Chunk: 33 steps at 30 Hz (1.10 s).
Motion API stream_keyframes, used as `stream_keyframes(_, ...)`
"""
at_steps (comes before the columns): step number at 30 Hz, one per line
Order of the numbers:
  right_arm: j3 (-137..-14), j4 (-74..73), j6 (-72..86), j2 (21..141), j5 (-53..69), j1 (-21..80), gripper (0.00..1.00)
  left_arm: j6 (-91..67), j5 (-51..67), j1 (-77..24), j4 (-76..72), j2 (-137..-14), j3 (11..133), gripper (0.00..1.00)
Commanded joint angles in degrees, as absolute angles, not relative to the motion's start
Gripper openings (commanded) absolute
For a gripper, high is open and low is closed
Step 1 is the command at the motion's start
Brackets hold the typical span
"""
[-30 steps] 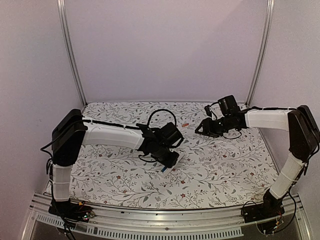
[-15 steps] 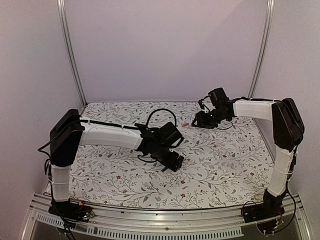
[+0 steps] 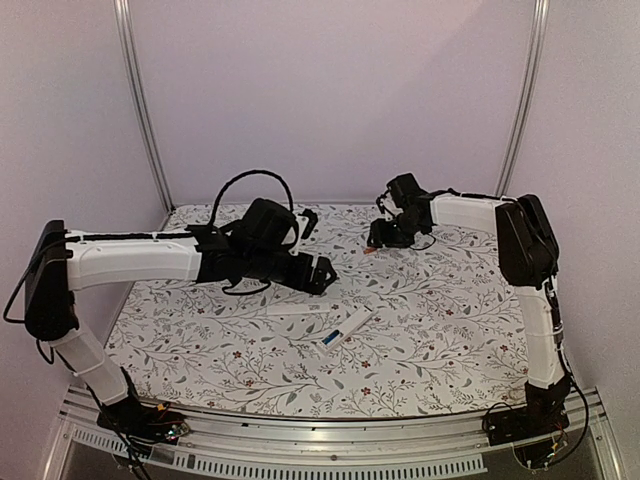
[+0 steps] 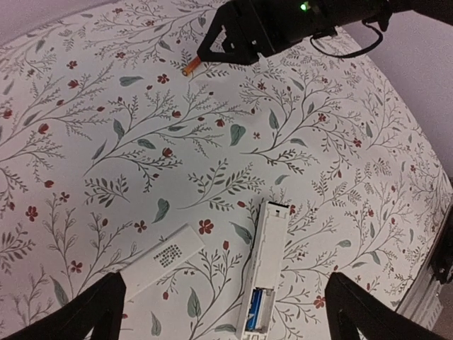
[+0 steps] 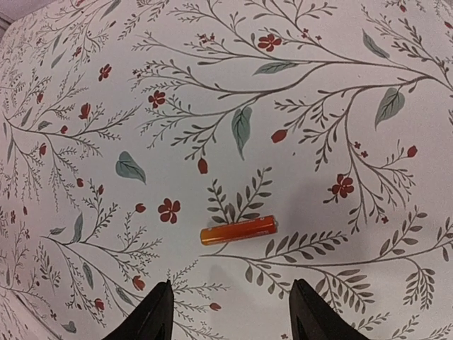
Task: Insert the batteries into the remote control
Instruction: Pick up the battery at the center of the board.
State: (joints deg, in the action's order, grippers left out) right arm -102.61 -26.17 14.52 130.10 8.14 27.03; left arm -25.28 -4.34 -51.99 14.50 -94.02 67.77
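Note:
The white remote control (image 3: pixel 349 326) lies back-up on the flowered table, and also shows in the left wrist view (image 4: pixel 270 255). The blue battery (image 4: pixel 260 309) sits in its open recess at the near end (image 3: pixel 328 340). The orange-red battery (image 5: pixel 238 231) lies loose on the cloth at the back (image 3: pixel 369 250), also seen from the left wrist (image 4: pixel 191 67). My right gripper (image 5: pixel 232 304) is open and empty, just above and beside that battery (image 3: pixel 380 238). My left gripper (image 4: pixel 225 301) is open and empty, raised above the remote (image 3: pixel 320 272).
A flat white battery cover (image 4: pixel 159 258) lies left of the remote (image 3: pixel 297 309). My right gripper shows as a dark shape in the left wrist view (image 4: pixel 233 39), by the orange-red battery. Pale walls and metal posts ring the table.
My left arm has lifted up and back to the left, away from the remote, which now lies uncovered. My right gripper has moved back and left, over to the orange-red battery.

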Motion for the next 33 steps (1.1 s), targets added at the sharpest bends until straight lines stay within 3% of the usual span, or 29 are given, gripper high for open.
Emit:
stream_keyframes(1,-109.8,-30.3,15.4,134.5,1.1,27.6,0.56,-25.7,-5.2,-52.3,13.1,-93.6,66.0,1.0)
stream_keyframes(20,-126.1,-38.8,14.8,146.1,-7.9,30.2,0.6,-25.6,-7.2,-51.3,11.3,-90.4,61.9,1.0)
stream_keyframes(33,-128.7,-46.4,12.4,149.8,-8.4,31.7,0.54,-24.7,-8.1,-50.5,11.3,-88.0,59.9,1.0)
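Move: Some 3 cm ahead of the right hand, 2 cm to its left and about 5 cm below lies the orange battery, flat on the board. Far back from this hand are the white remote, roughly 24 cm back and 9 cm left, and its loose cover, about 18 cm back and 22 cm left. From the left hand, the orange battery is around 23 cm ahead, 13 cm right and 15 cm lower. Reaching forward about 4 cm, the right hand then sinks some 4 cm towards the orange battery and eases back a centimetre, rolling its left side down about 15 degrees with the fingers staying half open around it. The left finger comes up against the battery's near end. The empty left hand, still wide open, drifts left about 2.5 cm, dipping and partly rising again. ##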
